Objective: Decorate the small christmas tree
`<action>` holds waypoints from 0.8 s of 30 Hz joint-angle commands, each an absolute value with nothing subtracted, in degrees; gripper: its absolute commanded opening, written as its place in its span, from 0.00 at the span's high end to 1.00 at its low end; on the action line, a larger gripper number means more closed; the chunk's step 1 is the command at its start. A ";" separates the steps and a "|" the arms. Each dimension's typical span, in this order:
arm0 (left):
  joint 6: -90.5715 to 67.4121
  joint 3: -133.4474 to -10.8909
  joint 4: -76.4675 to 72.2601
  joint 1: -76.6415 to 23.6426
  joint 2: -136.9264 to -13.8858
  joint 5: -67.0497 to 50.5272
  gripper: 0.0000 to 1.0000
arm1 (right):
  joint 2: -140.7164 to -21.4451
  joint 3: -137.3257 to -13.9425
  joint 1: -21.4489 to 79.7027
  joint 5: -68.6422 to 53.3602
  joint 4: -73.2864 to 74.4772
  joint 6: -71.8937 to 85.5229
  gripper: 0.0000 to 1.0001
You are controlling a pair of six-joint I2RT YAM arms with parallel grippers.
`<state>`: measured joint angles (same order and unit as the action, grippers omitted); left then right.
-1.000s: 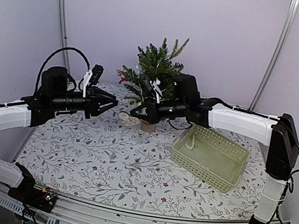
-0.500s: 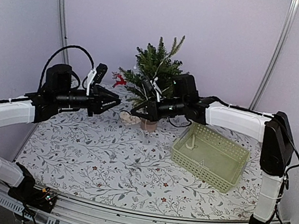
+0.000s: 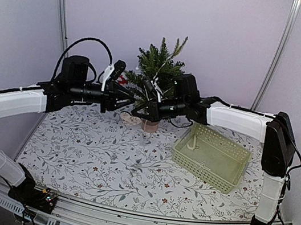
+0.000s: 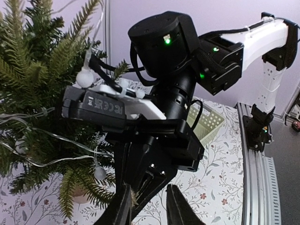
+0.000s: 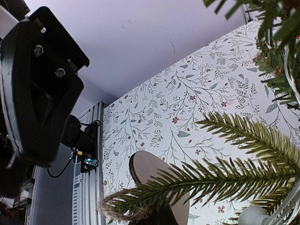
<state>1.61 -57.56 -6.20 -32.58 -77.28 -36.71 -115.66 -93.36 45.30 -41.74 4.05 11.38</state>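
The small christmas tree (image 3: 159,68) stands at the back of the table, green branches (image 4: 33,93) strung with a clear wire of white bulbs (image 4: 99,172). My right gripper (image 3: 137,110) is shut at a low branch tip (image 5: 154,197), pinching frayed twine (image 4: 133,199). A brown wooden disc (image 5: 150,173) shows just beyond its tips; I cannot tell whether it hangs from the twine. My left gripper (image 3: 128,98) faces it from the left. Its fingers (image 4: 123,208) stand apart around the right gripper's tips, one touching the twine.
A pale green slotted basket (image 3: 213,155) sits right of the tree, under the right forearm. The small pale disc is just below the right gripper's tips, above the floral cloth. A red ornament (image 3: 123,78) hangs on the tree's left side.
The left arm has swung right and up until its fingers reach the right gripper's tips. The tree straightened slightly. The right gripper has stayed shut in place.
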 commanded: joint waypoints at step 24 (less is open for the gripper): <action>2.18 -64.61 -0.18 -33.55 -85.88 -29.83 1.00 | -115.32 -95.03 44.68 -40.26 5.40 11.18 1.00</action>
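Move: The branch tip with the ornament's twine loop round it lies close to the left hand: about 3 cm ahead, 2 cm to its right and 4 cm below. Just under it hangs the wooden ornament, 3 cm ahead of the left hand, 1 cm right and 9 cm below; the tree's pot stands some 10 cm ahead, 6 cm right and 21 cm below. From the shut right hand, the branch tip is about 1 cm back, 1 cm left and 1 cm above. The left fingers pinch the branch tip at the twine loop, closing from about a third open to shut over the second half of the move. They get there by sinking about 4 cm and easing some 3 cm forward and slightly right, beside the right fingertips, with the wrist tilting roughly 10 degrees. The right hand stays put, shut, still holding the twine. ##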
